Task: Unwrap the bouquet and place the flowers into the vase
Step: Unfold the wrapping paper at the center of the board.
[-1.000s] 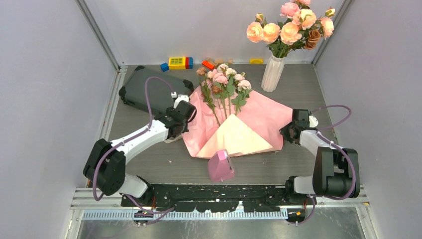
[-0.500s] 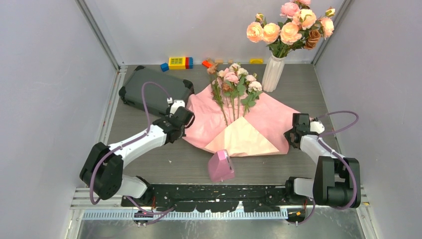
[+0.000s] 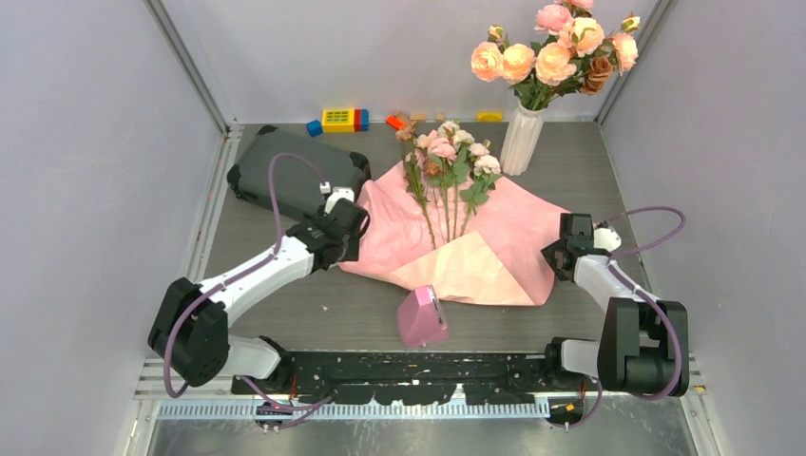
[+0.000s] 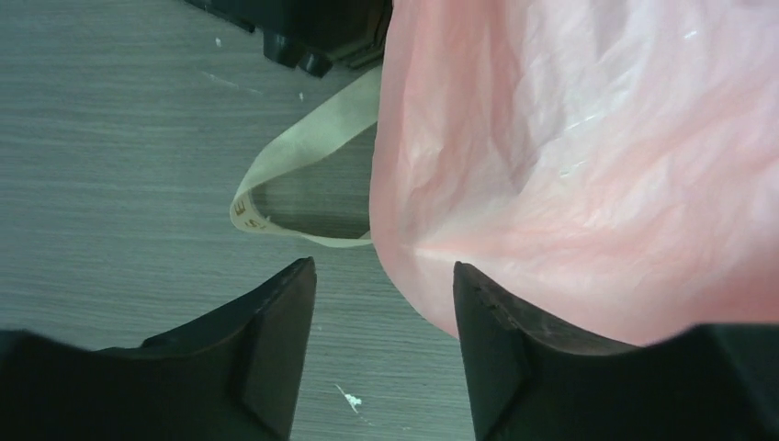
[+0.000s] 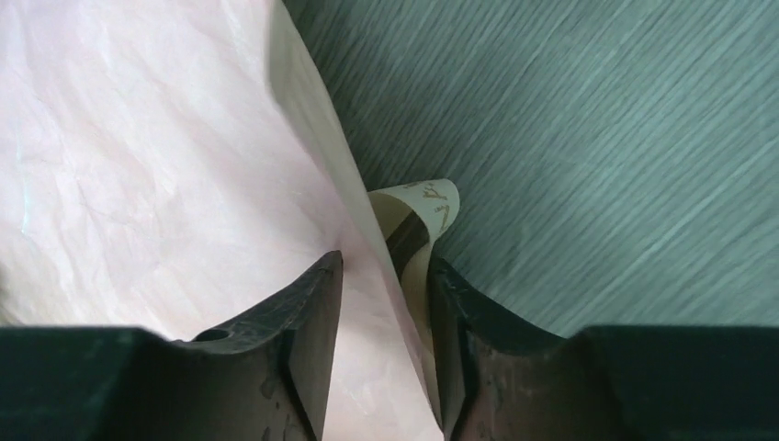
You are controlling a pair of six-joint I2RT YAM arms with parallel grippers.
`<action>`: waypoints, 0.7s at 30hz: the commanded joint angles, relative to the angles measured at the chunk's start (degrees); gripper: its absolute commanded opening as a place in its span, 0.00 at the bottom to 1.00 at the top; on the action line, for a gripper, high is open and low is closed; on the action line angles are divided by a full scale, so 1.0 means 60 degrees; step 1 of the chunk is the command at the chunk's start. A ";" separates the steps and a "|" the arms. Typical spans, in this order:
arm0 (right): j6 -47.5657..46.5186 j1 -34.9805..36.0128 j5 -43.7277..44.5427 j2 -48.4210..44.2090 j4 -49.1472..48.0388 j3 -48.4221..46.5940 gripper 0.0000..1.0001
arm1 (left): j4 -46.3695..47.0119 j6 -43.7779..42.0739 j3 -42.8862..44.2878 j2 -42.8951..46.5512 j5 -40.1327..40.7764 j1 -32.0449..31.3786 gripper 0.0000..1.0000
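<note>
The bouquet's pale pink wrapping paper [image 3: 494,228] lies spread open in the middle of the table. The flowers [image 3: 451,157], small roses on thin green stems, rest on its far part. The vase [image 3: 521,142] stands behind them, white and ribbed. My left gripper [image 3: 350,228] [image 4: 384,276] is open at the paper's left edge, with bare table between its fingers and a beige ribbon [image 4: 308,138] just ahead. My right gripper [image 3: 561,249] [image 5: 386,266] is open at the right edge. The paper's edge [image 5: 138,156] and a ribbon end [image 5: 418,220] stand loose between its fingers.
A peach-orange rose cluster [image 3: 556,52] fills the vase. A dark case [image 3: 295,171] lies at the back left, close to my left arm. Toy blocks [image 3: 342,120] line the back wall. A small pink wedge [image 3: 421,317] sits near the front edge.
Both grippers pulled the paper's edges outward, spreading it and shifting the flowers slightly right. Both have now opened and let the paper go; its front flap has sagged flatter.
</note>
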State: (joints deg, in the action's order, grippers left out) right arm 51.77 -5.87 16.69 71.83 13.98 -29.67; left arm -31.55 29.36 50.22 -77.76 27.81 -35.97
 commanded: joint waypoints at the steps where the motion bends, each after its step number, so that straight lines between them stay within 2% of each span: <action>1: -0.0622 -0.0062 0.0536 -0.0678 0.0709 -0.0470 0.49 | -0.0616 -0.0501 0.1128 0.0702 -0.0128 0.0038 0.65; 6: -0.1524 -0.0062 0.0982 -0.1514 0.1501 -0.1197 0.61 | -0.1072 -0.0791 0.2341 0.0669 -0.0908 0.0044 0.78; 11: -0.2494 -0.0062 0.0270 -0.1978 0.1875 -0.1868 0.65 | -0.0863 -0.0623 0.3371 -0.0228 -0.3301 0.0036 0.82; 13: -0.2936 -0.0062 -0.0737 -0.1945 0.1706 -0.2048 0.65 | -0.0408 -0.0405 0.3452 -0.0692 -0.4196 0.0047 0.82; 16: -0.3389 -0.0062 -0.3009 -0.1782 0.1290 -0.2095 0.68 | 0.0311 -0.0165 0.3378 -0.1371 -0.5091 0.0054 0.82; 21: -0.3315 -0.0062 -0.5763 -0.1597 -0.0468 -0.1391 0.75 | 0.1054 -0.0223 0.3377 -0.2549 -0.5269 0.0141 0.83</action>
State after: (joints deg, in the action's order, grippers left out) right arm 34.02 -6.13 -0.23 61.06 20.45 -40.03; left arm -30.94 27.77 70.19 -89.62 1.08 -35.88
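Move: The flower stems lie about 22 cm right and 9 cm ahead of the left hand, some 7 cm lower; the pale paper flap is about 27 cm right and 4 cm back, the pink box 18 cm right and 15 cm back. From the right hand, at the paper's right edge, the stems are about 29 cm left and 9 cm ahead, the flap some 24 cm left and 4 cm back. Opening wider, both hands rise 10 cm off the paper; the left swings 12 cm right towards the stems, sinking. ##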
